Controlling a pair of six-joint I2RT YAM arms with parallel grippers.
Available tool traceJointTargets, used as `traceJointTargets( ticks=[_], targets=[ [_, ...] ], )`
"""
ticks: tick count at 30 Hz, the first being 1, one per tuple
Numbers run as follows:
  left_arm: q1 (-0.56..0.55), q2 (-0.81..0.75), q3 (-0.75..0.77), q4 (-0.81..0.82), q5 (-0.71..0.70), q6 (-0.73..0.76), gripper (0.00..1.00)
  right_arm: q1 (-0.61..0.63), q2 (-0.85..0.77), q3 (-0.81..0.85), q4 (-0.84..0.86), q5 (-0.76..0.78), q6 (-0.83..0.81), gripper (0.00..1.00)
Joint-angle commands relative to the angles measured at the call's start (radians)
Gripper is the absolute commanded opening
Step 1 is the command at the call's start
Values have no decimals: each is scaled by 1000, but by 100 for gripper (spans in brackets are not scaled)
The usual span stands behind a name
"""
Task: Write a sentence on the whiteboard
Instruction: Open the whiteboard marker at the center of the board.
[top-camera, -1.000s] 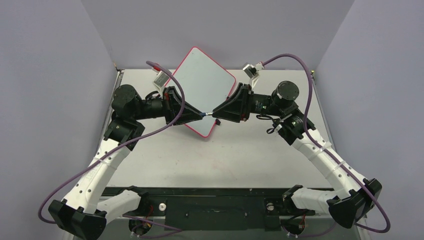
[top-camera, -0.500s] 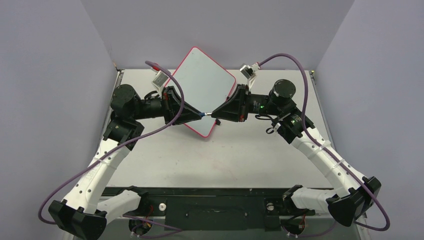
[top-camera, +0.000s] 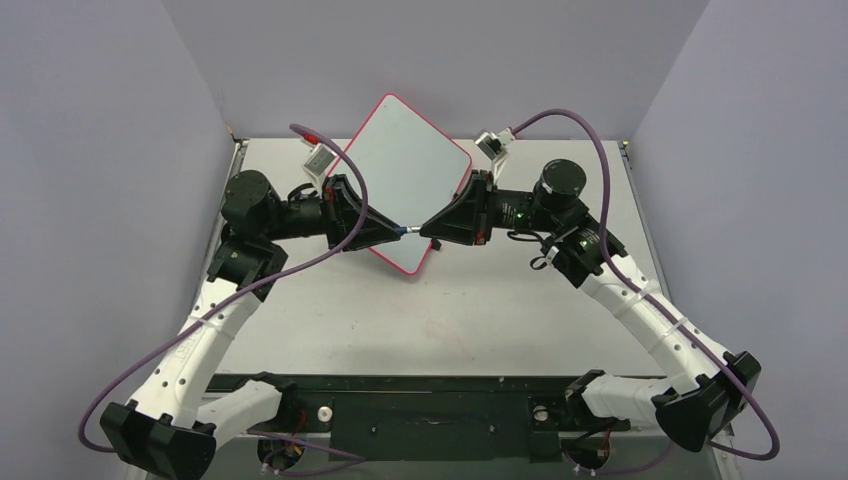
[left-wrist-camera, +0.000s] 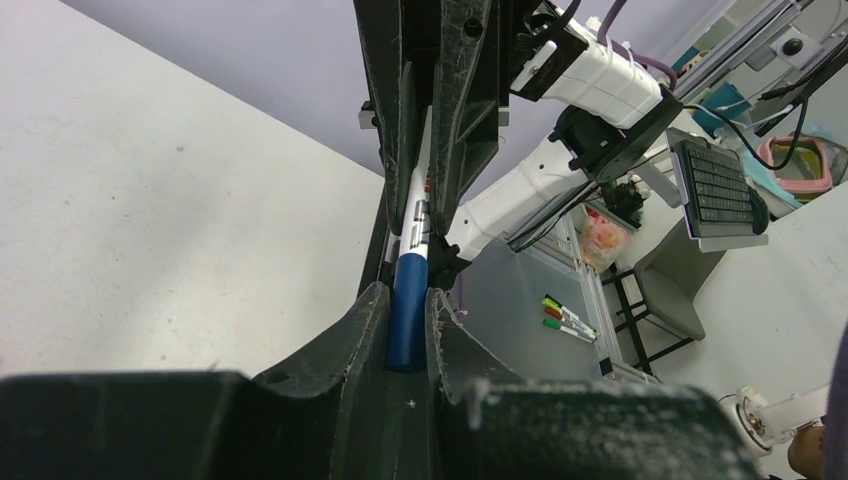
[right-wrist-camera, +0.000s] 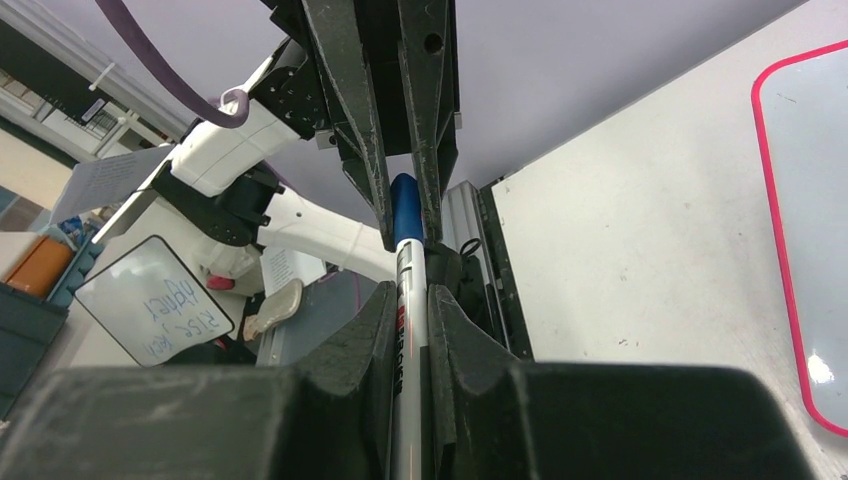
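The whiteboard (top-camera: 405, 165) lies cornerwise at the back of the table, white with a red-pink rim; its edge also shows in the right wrist view (right-wrist-camera: 812, 230). No sentence shows on its face. Above the board's near corner, both grippers meet tip to tip on one marker (top-camera: 411, 229). My left gripper (top-camera: 398, 228) (left-wrist-camera: 407, 292) is shut on the marker's blue cap (left-wrist-camera: 407, 320). My right gripper (top-camera: 428, 227) (right-wrist-camera: 408, 296) is shut on the marker's white barrel (right-wrist-camera: 407, 330). The blue cap (right-wrist-camera: 403, 214) sits between the left gripper's fingers opposite.
Grey walls close in the table (top-camera: 440, 310) on the left, right and back. Purple cables (top-camera: 590, 130) loop over both arms. A metal rail (top-camera: 232, 160) runs along the table's left edge. The black base bar (top-camera: 430, 410) lies at the near edge.
My right gripper has closed onto the marker's barrel and its arm has edged slightly left. The left gripper has kept its hold on the cap without moving.
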Motion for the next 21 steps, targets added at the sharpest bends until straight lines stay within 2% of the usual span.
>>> traceJointTargets(
  ticks=[1, 10, 15, 18, 21],
  targets=[
    [50, -25, -28, 52, -19, -12, 0, -9, -14, -16, 31, 13, 3, 0],
    [143, -69, -115, 107, -14, -58, 0, -67, -46, -62, 69, 7, 36, 0],
    [173, -76, -143, 84, -29, -47, 0, -90, -63, -92, 69, 16, 38, 0],
    [183, -92, -169, 16, -77, 1, 0, -110, -69, -101, 53, 58, 34, 0],
    [183, -125, -209, -125, -145, 69, 0, -130, -72, -81, -91, 145, -46, 0]
  ],
)
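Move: The left fingers already hold the marker's blue cap and the right ones its white barrel. The barrel's middle lies about 6 cm to the left hand's right, level with it; the cap lies some 6 cm to the right hand's left, level too. The whiteboard's centre is roughly 32 cm ahead of both hands and 35 cm below, about 3 cm left of the left hand and 9 cm left of the right. Still gripping cap and barrel, both hands part sideways about 6 cm, going some 3 cm forward and down. ##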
